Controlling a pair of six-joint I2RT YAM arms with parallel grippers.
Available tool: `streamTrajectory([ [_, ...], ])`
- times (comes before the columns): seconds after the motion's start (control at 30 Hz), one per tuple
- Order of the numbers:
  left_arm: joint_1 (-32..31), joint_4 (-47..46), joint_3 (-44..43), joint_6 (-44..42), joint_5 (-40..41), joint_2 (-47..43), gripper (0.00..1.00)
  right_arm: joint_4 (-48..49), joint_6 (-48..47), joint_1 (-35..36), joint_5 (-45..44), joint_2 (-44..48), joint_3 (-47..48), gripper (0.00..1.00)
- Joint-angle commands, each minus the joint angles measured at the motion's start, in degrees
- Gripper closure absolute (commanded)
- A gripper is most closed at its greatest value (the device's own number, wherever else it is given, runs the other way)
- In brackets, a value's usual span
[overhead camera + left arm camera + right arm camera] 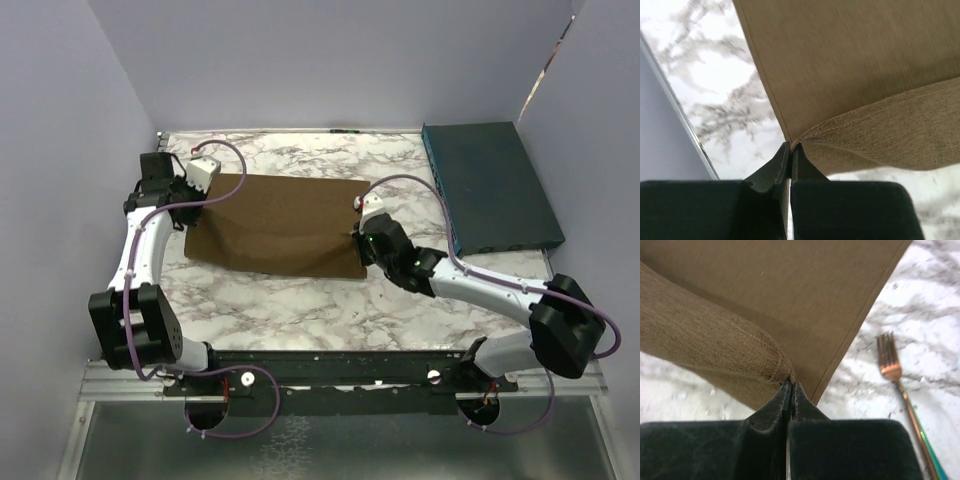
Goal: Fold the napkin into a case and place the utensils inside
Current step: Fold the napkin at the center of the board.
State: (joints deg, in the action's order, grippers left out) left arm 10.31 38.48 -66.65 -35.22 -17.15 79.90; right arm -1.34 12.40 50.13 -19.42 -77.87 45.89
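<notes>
The brown napkin (280, 225) lies spread on the marble table, with its near edge lifted and doubled over. My left gripper (190, 212) is shut on the napkin's left near corner (805, 135). My right gripper (357, 235) is shut on the napkin's right near corner (782, 371). Both corners are held a little above the table. The copper fork (897, 385) with a greenish handle tip lies on the marble right of the napkin in the right wrist view. In the top view the right arm hides the fork.
A dark teal flat box (488, 185) lies at the back right of the table. Lilac walls close in the left, back and right sides. The arms' base rail (330, 375) runs along the near edge.
</notes>
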Motion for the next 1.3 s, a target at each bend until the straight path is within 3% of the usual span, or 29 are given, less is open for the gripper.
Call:
streamTrajectory([
  [0.0,-2.5,-13.1,-4.9,8.2,7.8,5.5,1.00,5.3,-2.4,-5.0,1.5,-3.8,4.5,0.99],
  [0.37,-4.0,-21.3,-13.6,14.4,19.6,18.4,1.00,6.2,-3.2,-15.3,9.0,-16.7,13.3,0.99],
  [0.63,-9.2,-21.3,-16.1,15.0,21.6,25.3,1.00,6.3,-3.3,-18.5,12.8,-23.3,18.3,0.99],
  [1.0,-12.1,-21.3,-24.3,16.4,31.3,33.1,1.00,3.9,-4.3,-23.0,16.4,-31.6,24.8,0.99],
  [1.27,-14.2,-21.3,-26.9,16.2,33.2,37.3,1.00,1.4,-5.5,-23.4,17.8,-37.2,31.0,0.99],
])
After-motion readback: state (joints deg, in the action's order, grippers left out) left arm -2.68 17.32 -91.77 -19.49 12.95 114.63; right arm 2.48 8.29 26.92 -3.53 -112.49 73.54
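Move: My left hand already pinches the napkin's near left corner and is taking it to the napkin's far left corner, about 27 cm ahead, 1 cm to the right and 14 cm below. My right hand holds the near right corner; the far right corner lies some 27 cm ahead of it, 4 cm right and 11 cm down. From the right hand, the fork's middle is about 6 cm ahead, 11 cm right and 12 cm below. Keeping both pinches shut, I carry the raised edge forward over the rest of the napkin, towards its far edge, each hand going about 19 cm, quickly at first and then slower. Both hands lift a centimetre or so before sinking: my right ends about 5.5 cm lower, my left some 3 cm lower, turning about 20 degrees counter-clockwise on the way. ##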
